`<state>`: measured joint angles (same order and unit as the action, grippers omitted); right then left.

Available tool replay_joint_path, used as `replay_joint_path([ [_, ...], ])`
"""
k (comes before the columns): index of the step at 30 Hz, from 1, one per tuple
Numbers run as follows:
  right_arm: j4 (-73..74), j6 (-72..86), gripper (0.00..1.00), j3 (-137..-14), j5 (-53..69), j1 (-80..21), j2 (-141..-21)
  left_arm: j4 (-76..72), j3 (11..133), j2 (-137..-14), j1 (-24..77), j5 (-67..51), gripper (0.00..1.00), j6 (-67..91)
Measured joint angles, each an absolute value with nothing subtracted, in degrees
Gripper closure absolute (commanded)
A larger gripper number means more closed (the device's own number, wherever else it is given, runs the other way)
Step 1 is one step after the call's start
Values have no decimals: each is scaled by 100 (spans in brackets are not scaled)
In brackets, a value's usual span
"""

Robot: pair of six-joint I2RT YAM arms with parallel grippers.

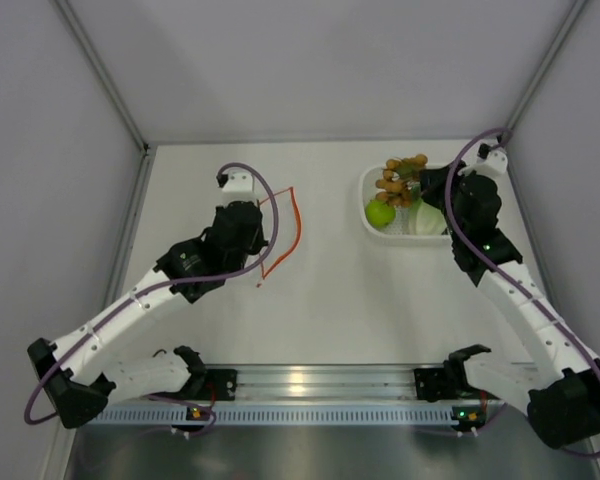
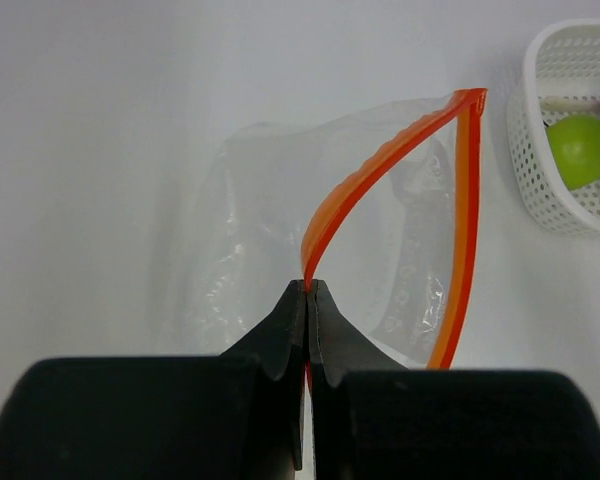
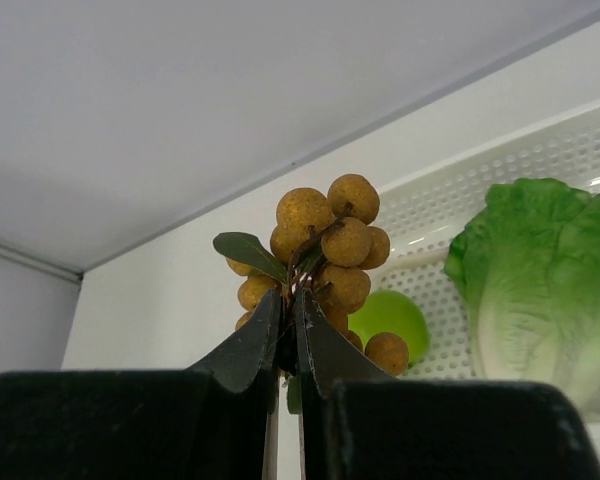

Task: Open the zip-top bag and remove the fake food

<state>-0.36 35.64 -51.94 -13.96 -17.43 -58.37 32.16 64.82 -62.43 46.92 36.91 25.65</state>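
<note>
The clear zip-top bag (image 2: 260, 250) is held up above the white table with its orange-red zip strip (image 1: 294, 225) pulled apart into an open mouth. My left gripper (image 2: 309, 284) is shut on one side of that strip (image 2: 355, 190). My right gripper (image 3: 289, 297) is shut on the stem of the brown ball cluster (image 3: 330, 240), which hangs over the left part of the white basket (image 1: 375, 185). In the top view the cluster (image 1: 398, 180) is above the lime-green fruit (image 1: 380, 212). The fruit (image 3: 390, 315) and the lettuce (image 3: 535, 270) lie inside the basket.
The white perforated basket (image 2: 560, 200) stands at the back right of the table, near the right wall. Grey walls enclose the table on three sides. Both arm bases sit on the rail (image 1: 310, 395) at the near edge.
</note>
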Motion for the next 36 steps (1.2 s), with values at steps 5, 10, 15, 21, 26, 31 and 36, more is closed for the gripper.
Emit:
replay_joint_path([
  [5,-255,3422,100,-5192,-1306,-1332,-6278,3391,6482,-5920,4692,3688,100,2530],
  [10,-843,3341,100,-5111,-1216,-1105,-6890,3485,6458,-5690,4692,3664,100,2510],
  [15,-1409,3267,100,-5098,-1192,-1061,-7531,3592,6427,-5638,4692,3603,100,2482],
  [21,-1605,3157,89,-5092,-1197,-1052,-8180,3745,6427,-5636,4687,3592,100,2408],
  [26,-1645,3175,50,-4917,-1243,-961,-8215,3944,6464,-5671,4668,3822,100,2386],
  [31,-1409,3194,33,-4910,-1284,-902,-8195,4077,6580,-5833,4545,4097,100,2386],
  [36,-823,3122,30,-4917,-1481,-888,-7800,4123,6639,-6117,4270,4342,100,2386],
])
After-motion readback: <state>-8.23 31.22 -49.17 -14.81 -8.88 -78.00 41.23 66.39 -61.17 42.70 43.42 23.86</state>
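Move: The longan bunch is already in the shut right fingers. Its spot, the far left part of the white basket, lies some 10 cm ahead of the right hand, about level sideways and roughly 22 cm below. Near it, at about the same depth, are the green apple, about 2 cm ahead and 2 cm left of this hand, and the lettuce, some 3 cm ahead and 9 cm right. From the left hand that spot is about 13 cm ahead, 31 cm right and 19 cm down. Lower the right hand with the longans into the basket's far left part, about 13 cm down and some 8 cm forward, easing slightly right and tipping the fingers down. Near the bottom open the fingers wide to let go of the bunch, then start drawing back a little. Meanwhile keep the left fingers shut on the bag's zip edge and carry it about 6 cm left. ##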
